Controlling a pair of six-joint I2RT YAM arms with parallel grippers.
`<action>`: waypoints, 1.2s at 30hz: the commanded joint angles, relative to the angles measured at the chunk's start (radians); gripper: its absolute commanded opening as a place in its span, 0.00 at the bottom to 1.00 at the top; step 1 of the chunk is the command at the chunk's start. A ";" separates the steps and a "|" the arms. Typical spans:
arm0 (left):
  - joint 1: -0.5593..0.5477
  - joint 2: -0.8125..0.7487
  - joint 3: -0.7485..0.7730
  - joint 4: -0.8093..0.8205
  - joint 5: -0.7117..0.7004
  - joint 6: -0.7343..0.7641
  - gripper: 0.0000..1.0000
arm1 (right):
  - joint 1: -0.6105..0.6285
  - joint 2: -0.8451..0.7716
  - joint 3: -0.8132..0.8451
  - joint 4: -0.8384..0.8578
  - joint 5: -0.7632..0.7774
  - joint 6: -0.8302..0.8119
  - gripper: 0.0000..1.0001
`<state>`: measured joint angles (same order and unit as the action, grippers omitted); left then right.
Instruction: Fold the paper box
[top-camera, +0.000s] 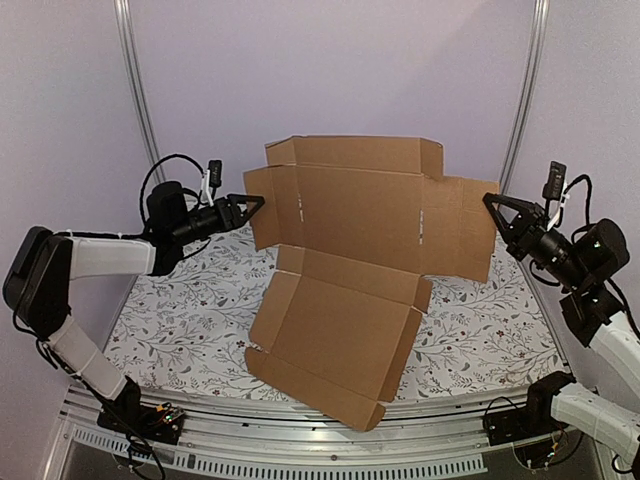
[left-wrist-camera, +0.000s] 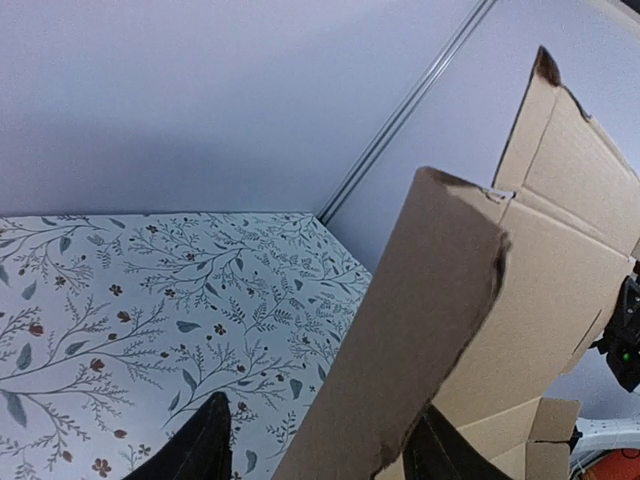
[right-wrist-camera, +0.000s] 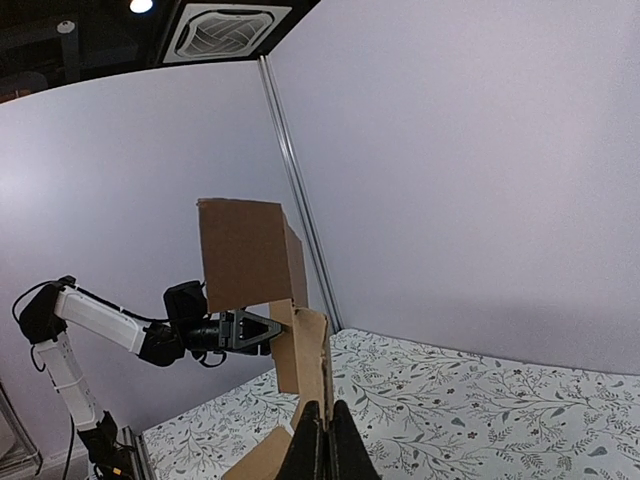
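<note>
The paper box (top-camera: 360, 215) is a brown cardboard die-cut sheet. Its upper panel stands upright above the table and its lower panel slopes down toward the near edge. My left gripper (top-camera: 255, 203) is at the sheet's left side flap. In the left wrist view (left-wrist-camera: 322, 455) its jaws stand wide apart, with the flap (left-wrist-camera: 420, 330) passing between them. My right gripper (top-camera: 490, 200) is at the right side flap. In the right wrist view (right-wrist-camera: 322, 440) its jaws are pinched on the flap's edge (right-wrist-camera: 315, 360).
The table is covered by a floral cloth (top-camera: 170, 320). Purple walls with aluminium posts (top-camera: 135, 90) close in the back and sides. The sheet's lower corner (top-camera: 365, 420) reaches the table's near rail.
</note>
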<state>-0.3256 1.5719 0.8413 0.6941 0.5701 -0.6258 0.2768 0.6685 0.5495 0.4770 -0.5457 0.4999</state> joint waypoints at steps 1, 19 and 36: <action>0.010 0.012 0.033 0.005 0.045 0.015 0.51 | 0.007 -0.023 0.016 -0.026 -0.011 0.014 0.00; 0.000 -0.077 0.024 -0.103 0.061 0.106 0.00 | 0.010 -0.032 0.053 -0.165 0.032 -0.011 0.01; -0.064 -0.242 -0.050 -0.303 -0.079 0.339 0.00 | 0.014 -0.027 0.270 -0.623 0.172 -0.289 0.61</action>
<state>-0.3630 1.3613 0.8013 0.4500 0.5327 -0.3710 0.2813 0.6445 0.7750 -0.0696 -0.3817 0.2886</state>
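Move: Just between the left hand's half-open fingers stands the box's left side flap, its middle about 1 cm right, 1 cm out and 2 cm lower. From that hand the upright main panel is about 20 cm right and 5 cm back, at its height; the lower panel some 15 cm right, 18 cm back and 18 cm below. The right hand still pinches the right side flap, whose middle lies roughly 4 cm left, 2 cm forward and 5 cm below. Closing fully on the left flap's outer edge, the left hand pinches it, then draws it back about 4 cm while rising a little and rolling some 10 degrees. Only once that grip is shut does the right hand, having sunk about 1 cm, open past half and let go of the right flap, easing about 2 cm right and slightly forward while turning clockwise and tipping down. ##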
